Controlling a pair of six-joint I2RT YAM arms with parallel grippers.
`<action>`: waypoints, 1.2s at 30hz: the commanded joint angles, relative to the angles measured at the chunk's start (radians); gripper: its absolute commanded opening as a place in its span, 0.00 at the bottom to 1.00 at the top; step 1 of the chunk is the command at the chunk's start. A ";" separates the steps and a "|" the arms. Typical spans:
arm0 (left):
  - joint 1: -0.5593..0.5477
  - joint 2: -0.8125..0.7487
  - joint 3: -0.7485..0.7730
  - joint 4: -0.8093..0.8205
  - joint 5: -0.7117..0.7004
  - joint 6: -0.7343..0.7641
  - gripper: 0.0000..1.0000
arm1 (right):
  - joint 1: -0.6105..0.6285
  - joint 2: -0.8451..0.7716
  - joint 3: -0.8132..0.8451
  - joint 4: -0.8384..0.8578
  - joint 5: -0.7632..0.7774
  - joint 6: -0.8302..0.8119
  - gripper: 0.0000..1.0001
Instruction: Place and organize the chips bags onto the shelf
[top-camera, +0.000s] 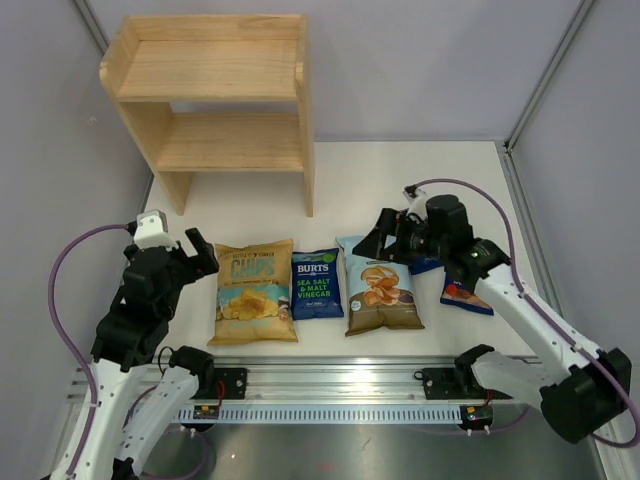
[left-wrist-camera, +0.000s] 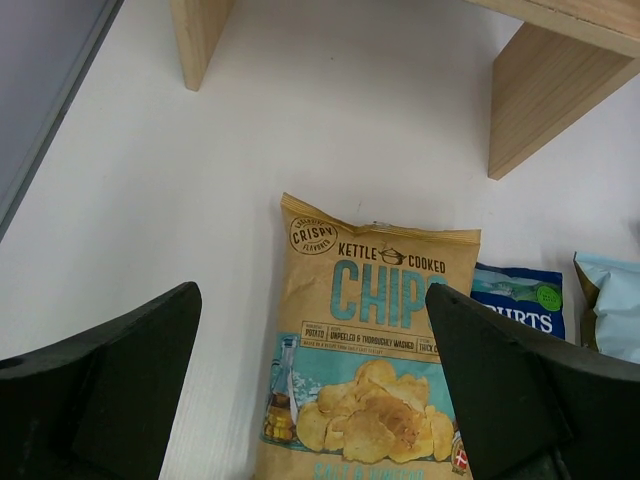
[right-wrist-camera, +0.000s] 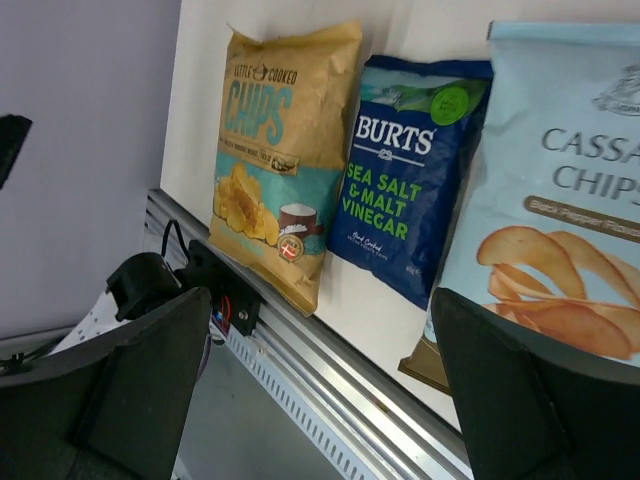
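The yellow CHIPS bag (top-camera: 255, 292), one dark-blue BURTS bag (top-camera: 317, 285) and the Cassava Chips bag (top-camera: 380, 287) lie flat in a row near the table's front. Two more dark-blue bags lie at the right: one (top-camera: 466, 295) partly under the right arm, another (top-camera: 426, 265) mostly hidden behind it. The wooden shelf (top-camera: 215, 100) stands at the back left, both tiers bare. My left gripper (top-camera: 200, 255) is open, just left of the yellow bag (left-wrist-camera: 370, 350). My right gripper (top-camera: 378, 236) is open above the Cassava bag's top edge (right-wrist-camera: 570, 200).
An aluminium rail (top-camera: 330, 385) runs along the near edge. Grey walls enclose the left, back and right sides. The shelf's legs (left-wrist-camera: 545, 100) show at the top of the left wrist view. The right wrist view also shows the yellow bag (right-wrist-camera: 280, 150) and the BURTS bag (right-wrist-camera: 410, 170).
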 joint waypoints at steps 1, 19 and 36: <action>-0.003 0.019 -0.007 0.047 0.027 0.017 0.99 | 0.118 0.079 0.030 0.134 0.095 0.044 0.99; -0.003 0.034 -0.015 0.054 0.061 0.018 0.99 | 0.344 0.593 0.245 0.066 0.409 -0.024 0.65; -0.003 0.054 -0.015 0.054 0.071 0.020 0.99 | 0.364 0.807 0.220 0.183 0.420 -0.004 0.55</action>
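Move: The blue Burts bag lies about 12 cm to the right hand's left, some 2 cm ahead and 21 cm below. The brown chips bag is roughly 13 cm left of the Burts bag and nearly level with it; the pale blue cassava bag is roughly 14 cm to the right of it, also level. From the left hand, the Burts bag is some 21 cm to the right, 4 cm ahead and 24 cm down. Swing the right gripper left about 10 cm off the cassava bag's side towards the Burts bag, already sinking, then drop it almost straight down, some 20 cm in all, easing slightly forward. Tip the fingers about 30 degrees steeper and narrow them from wide open to a little over half, to straddle the bag's right edge. ##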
